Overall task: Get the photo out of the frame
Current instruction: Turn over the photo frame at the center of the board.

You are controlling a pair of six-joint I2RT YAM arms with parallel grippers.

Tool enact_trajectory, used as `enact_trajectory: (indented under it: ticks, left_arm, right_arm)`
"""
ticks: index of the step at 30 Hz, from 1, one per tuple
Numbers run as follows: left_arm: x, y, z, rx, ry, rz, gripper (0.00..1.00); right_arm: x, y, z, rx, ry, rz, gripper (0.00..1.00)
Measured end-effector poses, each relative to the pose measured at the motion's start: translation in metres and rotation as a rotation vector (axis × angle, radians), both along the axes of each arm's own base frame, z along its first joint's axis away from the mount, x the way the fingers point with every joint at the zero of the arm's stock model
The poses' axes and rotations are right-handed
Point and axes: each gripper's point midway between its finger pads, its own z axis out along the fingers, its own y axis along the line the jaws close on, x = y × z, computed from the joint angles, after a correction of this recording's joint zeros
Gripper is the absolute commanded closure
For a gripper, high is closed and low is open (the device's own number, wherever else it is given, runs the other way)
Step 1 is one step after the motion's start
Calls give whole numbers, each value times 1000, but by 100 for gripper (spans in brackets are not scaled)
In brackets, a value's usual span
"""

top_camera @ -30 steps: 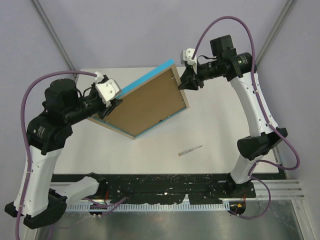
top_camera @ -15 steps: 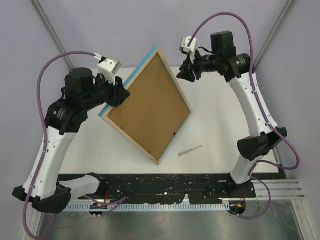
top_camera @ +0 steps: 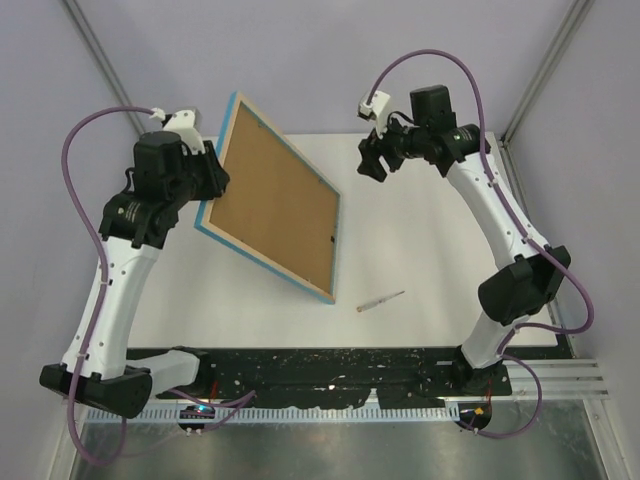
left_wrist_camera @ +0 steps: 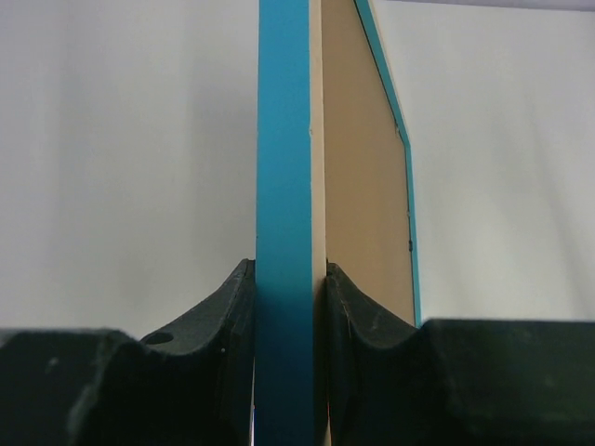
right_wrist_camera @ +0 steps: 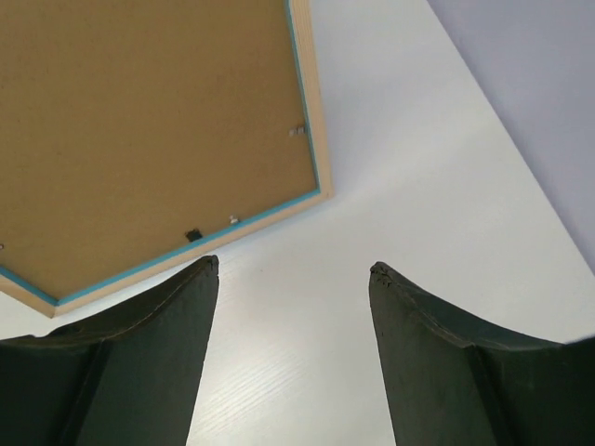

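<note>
The light-blue frame (top_camera: 265, 264) is held off the table, tilted, with its wood-coloured back and brown backing board (top_camera: 275, 205) facing up. My left gripper (top_camera: 212, 180) is shut on its left edge; in the left wrist view the blue edge (left_wrist_camera: 284, 186) runs straight up between the two fingers. My right gripper (top_camera: 368, 160) hangs open to the right of the frame, touching nothing. Its wrist view shows the frame's corner (right_wrist_camera: 311, 121) beyond the left finger (right_wrist_camera: 158, 316). The photo is hidden on the side turned away.
A small pen-like stick (top_camera: 380, 300) lies on the white table (top_camera: 430, 250) near the front edge. Small tabs (right_wrist_camera: 193, 235) sit along the backing board's rim. Purple-grey walls close in the back and sides.
The right gripper has let go of the frame's far corner and opened. The left arm has swung the frame to the left and tilted it steeper.
</note>
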Motion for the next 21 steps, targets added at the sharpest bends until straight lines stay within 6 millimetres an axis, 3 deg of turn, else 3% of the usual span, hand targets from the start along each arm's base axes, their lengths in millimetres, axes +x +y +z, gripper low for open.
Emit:
enact_trajectory:
  ticks: [6, 13, 21]
  left_arm:
    - [21, 36, -38, -62, 49, 167, 100]
    - [37, 66, -68, -159, 40, 286, 100]
    - [50, 82, -101, -229, 42, 300, 100]
  right_arm:
    - [-1, -31, -49, -47, 102, -120, 29]
    - [-13, -66, -99, -68, 208, -237, 28]
    - [-30, -84, -141, -88, 292, -312, 29]
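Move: The left gripper still grips the photo frame by its left edge, brown back up, with the frame's middle about 18 cm to its right, 2 cm ahead and some 10 cm lower. The board's centre is roughly 28 cm right, 11 cm ahead and 33 cm below that gripper; the screwdriver lies about 48 cm right and 9 cm back. From the empty right gripper, the board's centre is 13 cm left, level fore and aft, and 29 cm down. Keep the left grip shut on the frame's edge and lower it about 10 cm towards the table while carrying it some 8 cm left and 5 cm forward, turning counter-clockwise about 15 degrees and rolling its left side down. Sink the open right gripper some 14 cm, drawing it right and slightly back, clear of the frame, as it turns clockwise and tips downward. ##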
